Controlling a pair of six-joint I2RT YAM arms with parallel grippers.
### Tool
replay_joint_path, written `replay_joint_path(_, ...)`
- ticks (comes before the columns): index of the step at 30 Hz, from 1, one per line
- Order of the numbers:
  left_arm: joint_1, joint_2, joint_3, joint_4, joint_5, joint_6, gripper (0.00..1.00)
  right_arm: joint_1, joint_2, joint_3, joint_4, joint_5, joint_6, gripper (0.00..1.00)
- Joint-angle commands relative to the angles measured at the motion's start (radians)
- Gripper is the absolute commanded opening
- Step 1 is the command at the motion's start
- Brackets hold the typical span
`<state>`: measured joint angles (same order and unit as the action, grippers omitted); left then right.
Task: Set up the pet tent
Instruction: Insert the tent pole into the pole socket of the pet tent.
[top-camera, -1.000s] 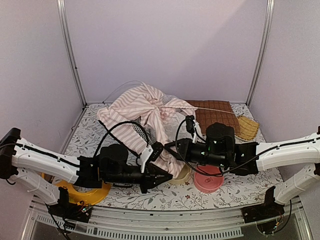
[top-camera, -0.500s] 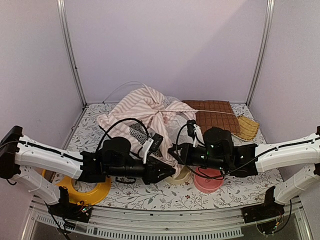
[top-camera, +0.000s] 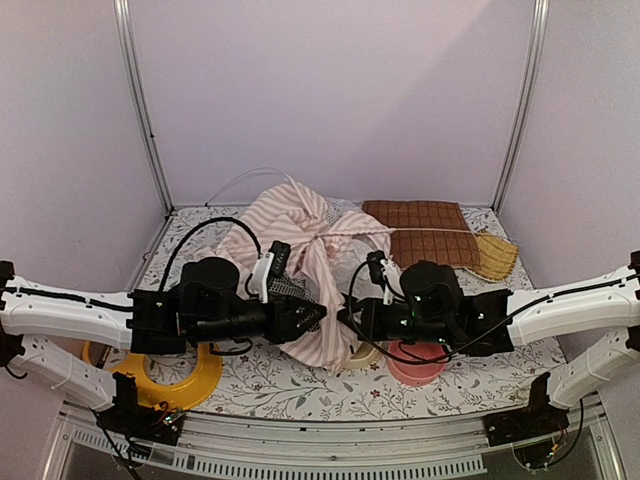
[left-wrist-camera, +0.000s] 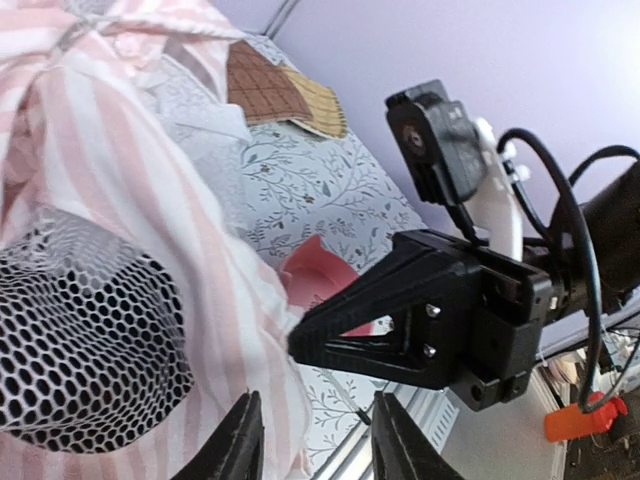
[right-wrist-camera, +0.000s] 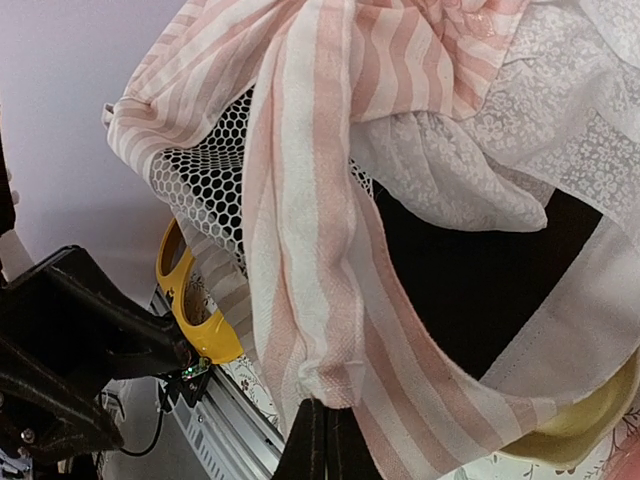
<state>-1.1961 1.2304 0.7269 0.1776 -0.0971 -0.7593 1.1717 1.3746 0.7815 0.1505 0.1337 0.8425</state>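
The pet tent is a crumpled heap of pink-and-white striped cloth with white mesh, lying mid-table. My left gripper is at its near side, open, with nothing between its fingers; in the left wrist view the striped cloth lies against the left finger and a thin clear pole tip crosses the gap. My right gripper faces it tip to tip. In the right wrist view it is shut on a folded corner of the tent cloth.
A brown quilted mat and a tan woven mat lie at the back right. A yellow plastic frame sits front left. A cream bowl and a pink bowl sit under the right arm.
My left gripper has opened and let go of the cloth, and has moved away from the front edge. The right gripper has moved slightly down, still holding the cloth.
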Motion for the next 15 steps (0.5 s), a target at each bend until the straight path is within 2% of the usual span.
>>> replay_joint_path(1,0.042,-0.022,0.016,-0.148,-0.150,-0.061,0.37,-0.007,0.031,0.001,0.060,-0.012,-0.037,0.00)
replay_joint_path(4,0.088,-0.023,0.017,-0.154,-0.168,-0.073,0.38,-0.005,0.043,0.008,0.046,-0.022,-0.054,0.00)
replay_joint_path(7,0.124,-0.033,0.057,-0.174,-0.188,-0.023,0.37,0.011,0.048,0.039,-0.018,0.000,-0.087,0.00)
replay_joint_path(15,0.250,-0.082,0.156,-0.333,-0.216,0.082,0.38,0.063,0.025,0.068,-0.203,0.031,-0.186,0.00)
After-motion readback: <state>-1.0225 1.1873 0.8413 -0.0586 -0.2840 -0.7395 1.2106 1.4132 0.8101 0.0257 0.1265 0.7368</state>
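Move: The striped tent's pole crossing lies about 12 cm straight ahead of the empty left hand and some 3 cm below it, with the mesh window nearer, roughly 5 cm ahead and 5 cm to its left. The sleeve end, 5 cm to the left hand's right and level with it fore and aft, is pinched at the right hand's fingertips; the yellow bowl sits about 15 cm below that right hand, 2 cm ahead and 2 cm right, the pink bowl 14 cm right and 1 cm back. The left hand, already open and staying so, leaves the sleeve end and sweeps about 8 cm forward and 6 cm left towards the tent's pole crossing, dipping slightly before it climbs, while it turns some 20 degrees counter-clockwise. Meanwhile the right hand keeps its shut grip on the striped sleeve end and eases it down about 3 cm, drawing back a little towards the end as the wrist rolls slightly, its left side sinking. ##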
